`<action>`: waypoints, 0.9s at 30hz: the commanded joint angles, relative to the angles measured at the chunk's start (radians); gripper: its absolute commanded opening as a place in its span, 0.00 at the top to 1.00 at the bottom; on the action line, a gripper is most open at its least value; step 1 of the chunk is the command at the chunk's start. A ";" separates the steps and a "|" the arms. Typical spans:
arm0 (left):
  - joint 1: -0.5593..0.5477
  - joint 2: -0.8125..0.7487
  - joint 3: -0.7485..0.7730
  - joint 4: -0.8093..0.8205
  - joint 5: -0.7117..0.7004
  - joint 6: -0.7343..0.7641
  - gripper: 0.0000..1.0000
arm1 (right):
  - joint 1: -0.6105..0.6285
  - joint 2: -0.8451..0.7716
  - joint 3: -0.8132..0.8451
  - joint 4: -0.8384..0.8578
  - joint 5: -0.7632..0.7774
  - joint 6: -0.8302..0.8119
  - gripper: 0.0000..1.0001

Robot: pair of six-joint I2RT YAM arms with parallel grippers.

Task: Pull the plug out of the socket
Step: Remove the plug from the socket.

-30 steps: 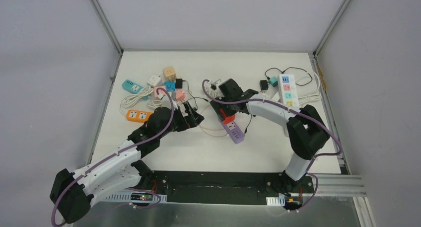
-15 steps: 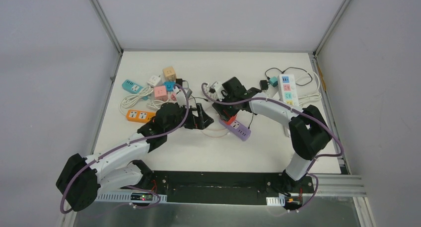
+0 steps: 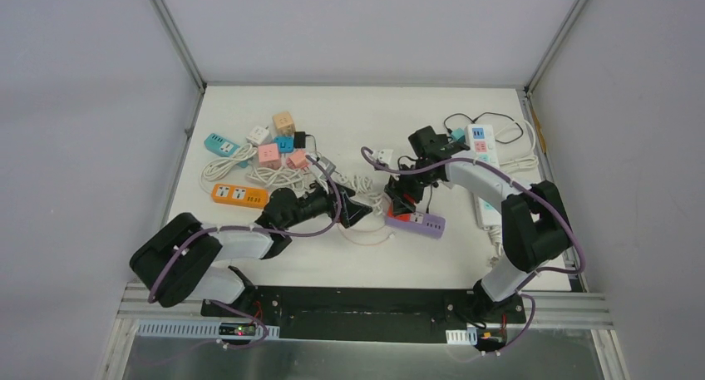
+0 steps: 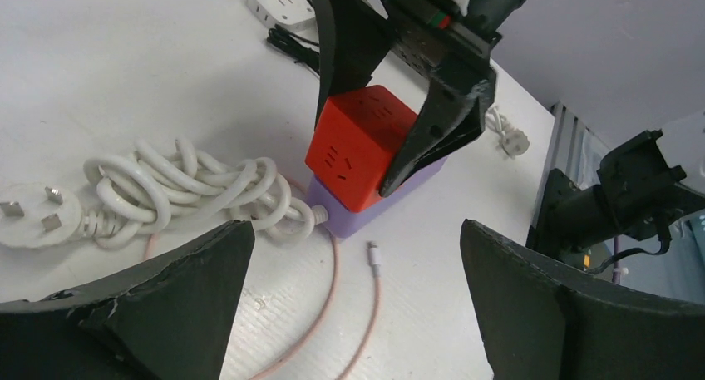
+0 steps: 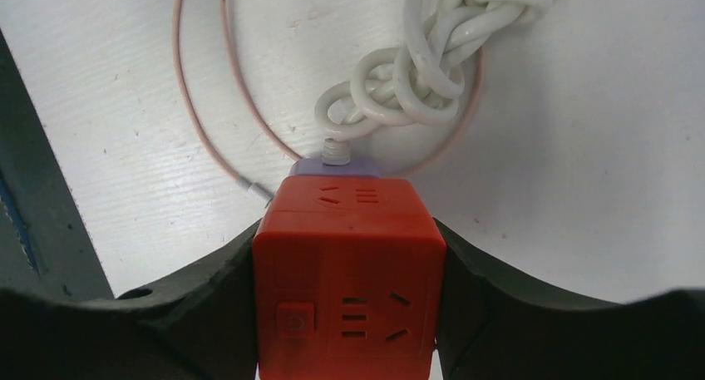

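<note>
A red cube plug sits plugged into one end of the purple socket strip near mid-table. My right gripper comes down from above and is shut on the cube's two sides. In the right wrist view the red cube plug fills the gap between the fingers, with the purple socket strip just showing beyond it. My left gripper hovers above the table left of the strip, open and holding nothing. In its own view the red cube plug stands on the purple socket strip, ahead of the left gripper.
The strip's coiled white cord ends in a white plug. A thin pink cable loops on the table in front. Several coloured socket cubes and strips lie back left, an orange strip nearer, a white strip at right.
My right gripper has closed onto the red cube and carried it and the purple strip to the right. My left arm has stretched rightward toward the strip, still open.
</note>
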 commanded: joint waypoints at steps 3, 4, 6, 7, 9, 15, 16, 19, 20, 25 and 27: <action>0.007 0.146 -0.002 0.396 0.099 0.043 0.01 | 0.005 -0.059 -0.035 -0.085 -0.119 -0.261 1.00; 0.006 0.157 0.000 0.402 0.115 0.047 0.02 | 0.002 -0.071 -0.044 -0.080 -0.117 -0.269 1.00; -0.002 0.178 -0.004 0.422 0.156 0.065 0.03 | -0.009 -0.077 -0.045 -0.083 -0.136 -0.261 1.00; -0.017 0.184 -0.007 0.423 0.175 0.094 0.03 | -0.016 -0.073 -0.034 -0.093 -0.152 -0.251 1.00; -0.073 0.196 -0.017 0.423 0.183 0.201 0.03 | -0.025 -0.058 -0.010 -0.122 -0.187 -0.241 1.00; -0.128 0.273 -0.004 0.423 0.145 0.435 0.01 | -0.024 -0.046 -0.015 -0.138 -0.186 -0.257 0.98; -0.129 0.286 0.003 0.424 0.151 0.443 0.01 | -0.024 -0.046 -0.017 -0.140 -0.190 -0.258 0.88; -0.128 0.301 0.009 0.423 0.184 0.455 0.01 | -0.021 -0.068 -0.035 -0.134 -0.192 -0.273 0.59; -0.129 0.302 0.006 0.424 0.187 0.458 0.01 | -0.018 -0.081 -0.052 -0.124 -0.187 -0.280 0.51; -0.128 0.311 0.010 0.423 0.206 0.462 0.01 | 0.011 -0.156 -0.129 -0.038 -0.110 -0.280 0.14; -0.129 0.317 0.014 0.423 0.214 0.464 0.01 | 0.010 -0.176 -0.132 -0.024 -0.107 -0.264 0.06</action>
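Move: Between the right hand's half-closed fingers is the red plug, its middle about 1 cm below the hand point. The purple strip under the plug centres about 4 cm to the right, 1 cm back and 5 cm down; the white cable coil lies some 8 cm left and 4 cm ahead, 6 cm down. From the open left hand the plug is roughly 12 cm right, 3 cm ahead and 10 cm lower. Dragging the gripped red plug with its strip back some 3 cm and slightly right, the right hand turns about 10 degrees counter-clockwise, then opens its fingers off the plug while easing another centimetre back. The open left hand closes in on the plug, going right, back and down, rolling its forward side up and swinging clockwise until the fingers point nearly straight right. ##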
